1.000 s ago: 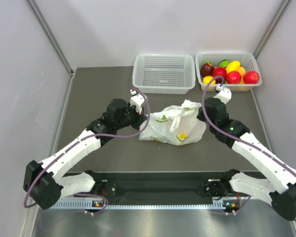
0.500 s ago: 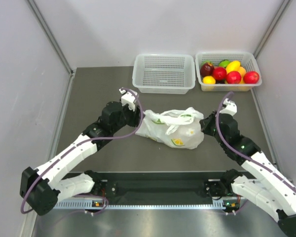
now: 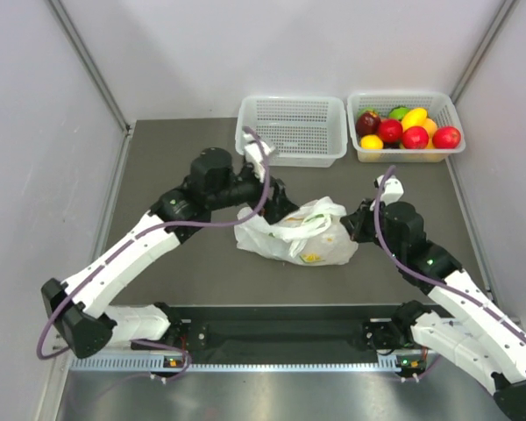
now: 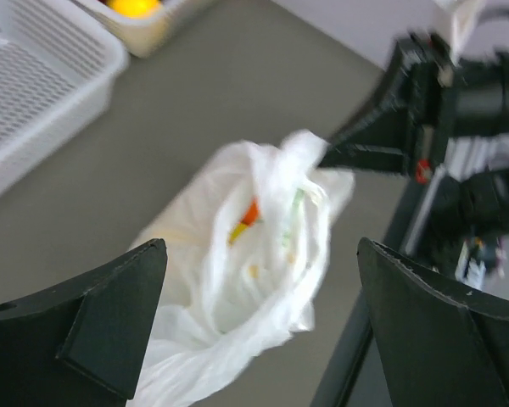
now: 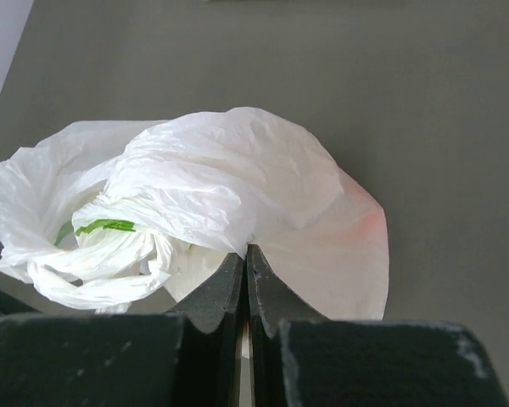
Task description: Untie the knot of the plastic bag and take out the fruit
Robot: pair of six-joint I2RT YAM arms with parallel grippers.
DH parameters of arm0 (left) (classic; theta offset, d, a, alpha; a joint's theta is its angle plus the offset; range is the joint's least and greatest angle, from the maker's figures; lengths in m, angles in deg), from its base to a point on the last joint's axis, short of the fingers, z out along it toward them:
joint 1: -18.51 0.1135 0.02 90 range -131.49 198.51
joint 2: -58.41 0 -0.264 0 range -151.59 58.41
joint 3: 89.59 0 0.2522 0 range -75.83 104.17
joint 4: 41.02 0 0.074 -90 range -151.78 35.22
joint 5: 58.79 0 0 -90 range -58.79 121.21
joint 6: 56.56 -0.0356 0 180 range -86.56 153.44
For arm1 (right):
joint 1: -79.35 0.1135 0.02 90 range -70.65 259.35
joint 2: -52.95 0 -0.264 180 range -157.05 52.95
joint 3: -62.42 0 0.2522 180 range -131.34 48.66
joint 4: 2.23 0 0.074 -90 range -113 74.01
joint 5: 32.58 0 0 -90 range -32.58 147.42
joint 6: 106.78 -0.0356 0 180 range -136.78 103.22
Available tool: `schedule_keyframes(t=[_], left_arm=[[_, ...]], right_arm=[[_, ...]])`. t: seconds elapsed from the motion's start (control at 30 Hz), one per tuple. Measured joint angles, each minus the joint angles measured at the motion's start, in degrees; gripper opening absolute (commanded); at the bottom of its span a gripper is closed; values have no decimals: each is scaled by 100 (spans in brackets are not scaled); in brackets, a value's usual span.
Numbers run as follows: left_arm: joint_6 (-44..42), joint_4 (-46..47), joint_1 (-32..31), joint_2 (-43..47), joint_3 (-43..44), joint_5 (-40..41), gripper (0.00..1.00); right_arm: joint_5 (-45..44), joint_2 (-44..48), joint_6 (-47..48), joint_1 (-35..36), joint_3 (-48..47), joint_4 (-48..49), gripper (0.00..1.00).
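The white plastic bag [image 3: 291, 237] lies crumpled on the dark table between both arms. Its handles and knot bunch up on top. My left gripper [image 3: 276, 203] hovers over the bag's left top, open wide; in the left wrist view the bag [image 4: 237, 280] sits below and between the spread fingers of the gripper [image 4: 261, 246]. My right gripper [image 3: 351, 230] is at the bag's right end. In the right wrist view the gripper [image 5: 246, 251] is shut on a fold of the bag [image 5: 212, 186]. The fruit is hidden inside; only a faint orange tint shows through the film.
An empty white perforated basket [image 3: 291, 130] stands at the back, also in the left wrist view [image 4: 34, 93]. A second basket [image 3: 438, 156] at the back right holds a heap of red, yellow and green fruit. Grey walls close in both sides.
My left gripper has swung from the bag's left end up and right, over the bag's top. My right gripper has pulled toward the near side, still holding the bag's right end; the bag has shifted slightly.
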Motion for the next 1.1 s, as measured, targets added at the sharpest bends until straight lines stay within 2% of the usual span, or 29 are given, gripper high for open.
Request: schedule_keyframes(t=[0.17, 0.43, 0.6, 0.7, 0.73, 0.77, 0.87, 0.9, 1.07, 1.1], left_arm=[[-691, -765, -686, -656, 151, -358, 99], [-1462, -1421, -994, -966, 133, -35, 97], [-1665, -1425, -1137, -1097, -31, 149, 91], [-1685, -1416, -1237, -1222, -173, 236, 83], [-1681, -1412, -1266, -1252, -214, 262, 80], [-1683, -1416, -1296, -1283, -260, 282, 67], [-1655, -1423, -1357, -1357, -352, 435, 41], [-1644, -1423, -1373, -1375, -372, 487, 27], [-1609, -1342, -1381, -1220, -527, 881, 14], [-1587, -1316, -1381, -1097, -605, 953, 5]], right_arm=[[240, -157, 136, 0, -2, 61, 0], [361, -280, 221, 0, -9, 72, 0], [385, -315, 227, 0, -9, 87, 0], [387, -323, 225, 0, -20, 107, 0], [387, -343, 223, 0, -39, 101, 0], [387, -363, 221, 0, -59, 111, 0], [387, -404, 214, 0, -131, 114, 0], [385, -417, 208, 0, -153, 116, 0], [313, -455, 114, 0, -170, 111, 0], [260, -459, 74, 0, -170, 107, 0]])
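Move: The left hand is empty and wide open, high above the plastic bag. The loose, twisted plastic on the bag's near side lies about 17 cm below it, some 6 cm back and 2 cm to its right. The bag's middle is roughly 23 cm below, 1 cm back and 3 cm right. From the right hand, which already pinches the bag's upper right part, that loose plastic lies about 14 cm left, 6 cm back and 4 cm lower. Down some 17 cm and about 5 cm back towards the robot, the left hand drops onto the near side of the bag, its fingers tipping about 30 degrees more steeply down as it goes. Near the bottom the fingers close and pinch the loose, twisted plastic, while the right hand stays almost in place and keeps its shut grip on the bag's right part. ##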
